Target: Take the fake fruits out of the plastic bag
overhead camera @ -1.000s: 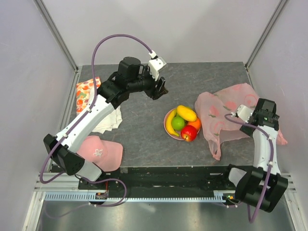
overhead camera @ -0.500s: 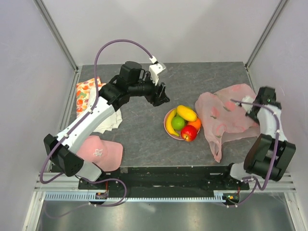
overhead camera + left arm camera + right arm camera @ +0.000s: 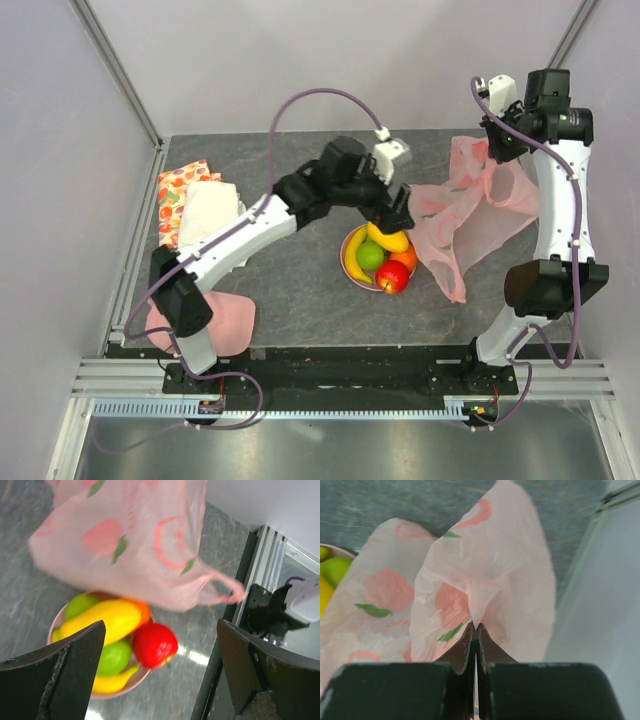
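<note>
The fake fruits lie heaped on a pink plate (image 3: 348, 262): a yellow mango (image 3: 102, 622), a red apple (image 3: 155, 645), green apples (image 3: 112, 657), a banana (image 3: 112, 682) and an orange (image 3: 142, 611). My left gripper (image 3: 160, 672) hovers open high above the plate (image 3: 395, 212), holding nothing. The translucent pink plastic bag (image 3: 470, 205) hangs limp, lifted at the back right. My right gripper (image 3: 476, 627) is shut on a pinched fold of the bag (image 3: 485, 580), high over the table (image 3: 495, 140). I cannot see any fruit inside the bag.
A fruit-printed cloth (image 3: 178, 188) and a white cloth (image 3: 210, 210) lie at the far left. A pink cap (image 3: 228, 320) sits at the near left, behind the left arm. Metal frame rails (image 3: 260, 575) border the table's right edge.
My right gripper has shut on the bag and raised it toward the back right. The left arm has swung right over the plate and its jaws have opened wide.
</note>
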You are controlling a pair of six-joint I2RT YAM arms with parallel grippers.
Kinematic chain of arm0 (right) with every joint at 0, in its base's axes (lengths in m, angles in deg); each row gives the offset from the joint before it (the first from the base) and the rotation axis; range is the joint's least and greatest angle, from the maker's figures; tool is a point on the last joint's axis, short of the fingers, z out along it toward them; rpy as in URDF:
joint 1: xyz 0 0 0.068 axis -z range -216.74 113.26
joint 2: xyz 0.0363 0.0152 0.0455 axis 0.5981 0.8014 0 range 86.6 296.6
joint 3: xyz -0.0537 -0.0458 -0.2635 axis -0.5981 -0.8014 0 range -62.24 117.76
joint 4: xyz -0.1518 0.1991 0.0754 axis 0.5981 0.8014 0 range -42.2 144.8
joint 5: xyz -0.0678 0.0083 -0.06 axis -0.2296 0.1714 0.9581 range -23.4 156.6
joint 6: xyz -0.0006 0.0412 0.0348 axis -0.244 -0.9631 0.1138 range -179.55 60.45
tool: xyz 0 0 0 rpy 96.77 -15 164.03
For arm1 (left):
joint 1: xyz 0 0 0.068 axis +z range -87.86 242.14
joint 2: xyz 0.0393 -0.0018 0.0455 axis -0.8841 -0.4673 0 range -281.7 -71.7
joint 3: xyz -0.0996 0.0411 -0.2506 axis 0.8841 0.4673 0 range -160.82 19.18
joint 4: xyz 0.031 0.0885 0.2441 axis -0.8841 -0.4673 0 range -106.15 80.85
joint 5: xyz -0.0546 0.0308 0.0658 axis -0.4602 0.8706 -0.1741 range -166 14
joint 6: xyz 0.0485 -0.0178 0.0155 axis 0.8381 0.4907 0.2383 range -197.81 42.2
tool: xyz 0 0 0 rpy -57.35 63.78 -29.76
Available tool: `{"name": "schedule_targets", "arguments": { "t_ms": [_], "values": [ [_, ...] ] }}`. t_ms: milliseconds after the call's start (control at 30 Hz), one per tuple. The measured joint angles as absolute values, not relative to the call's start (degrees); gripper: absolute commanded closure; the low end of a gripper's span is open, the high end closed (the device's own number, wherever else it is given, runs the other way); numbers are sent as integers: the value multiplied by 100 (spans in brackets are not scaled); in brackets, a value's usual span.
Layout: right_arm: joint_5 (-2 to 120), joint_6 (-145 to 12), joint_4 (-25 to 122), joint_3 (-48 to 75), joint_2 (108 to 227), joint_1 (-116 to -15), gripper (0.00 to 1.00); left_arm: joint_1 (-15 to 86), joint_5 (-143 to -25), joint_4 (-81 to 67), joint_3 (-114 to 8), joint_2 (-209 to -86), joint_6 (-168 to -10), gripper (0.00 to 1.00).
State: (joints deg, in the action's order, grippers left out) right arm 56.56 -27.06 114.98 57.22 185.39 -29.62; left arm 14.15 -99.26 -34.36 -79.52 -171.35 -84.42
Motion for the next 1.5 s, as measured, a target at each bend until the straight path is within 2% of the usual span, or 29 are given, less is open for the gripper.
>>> {"name": "schedule_targets", "arguments": {
  "t_ms": [233, 667, 700, 800, 833, 867, 1100, 1267, 1500],
  "values": [
    [4910, -3664, 11843, 6047, 19011, -3052, 100, 783, -9196, -3202, -8664, -18051, -8767, 1],
    [4377, -4227, 11852, 6128, 19039, -3087, 100, -84, -7260, -2721, -9796, -19360, -8774, 0],
    [4335, -4249, 11852, 6106, 19037, -3087, 100, -141, -7142, -2691, -9853, -19494, -8759, 4],
    [4241, -4295, 11854, 6067, 19037, -3087, 100, -213, -6726, -2669, -9969, -19870, -8673, 36],
    [4222, -4304, 11854, 6067, 19037, -3085, 100, -211, -6595, -2673, -9995, -19955, -8638, 85],
    [4196, -4308, 11852, 6067, 19030, -3078, 100, -194, -6451, -2680, -10013, -20040, -8575, 98],
    [3951, -4332, 11850, 6257, 19085, -2785, 100, 270, -6184, -2678, -10323, -20147, -8125, 99],
    [3623, -4337, 11717, 7197, 19564, -2639, 100, 1094, -6318, -2376, -10964, -20143, -7731, 98],
    [3304, -4394, 10805, 7521, 19920, -3229, 100, 2329, -6667, -2245, -11597, -20128, -7307, 99]
  ]
}}
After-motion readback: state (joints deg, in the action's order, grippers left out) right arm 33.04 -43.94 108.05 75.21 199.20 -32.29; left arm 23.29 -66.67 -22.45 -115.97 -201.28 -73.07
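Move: The wide-open left hand goes for the left part of the pink bag's edge, about 14 cm to its right, 4 cm ahead and 11 cm below. The fruit plate lies roughly 5 cm ahead, 2 cm right and 19 cm below it, and the red apple sits on the plate's near right side, about 5 cm right of the left hand and level with it. For the right hand, already shut on the bag, that edge is some 9 cm back, 8 cm left and 13 cm below. The left hand reaches about 14 cm right and 11 cm down to the bag with fingers open, shuts them on its edge, then swings it some 20 cm forward while going left and up, turning counter-clockwise and tipping its fingers upward. The right hand keeps its pinch, shifts left, rolls its left side up some 25 degrees, then draws its corner forward, left and up. ##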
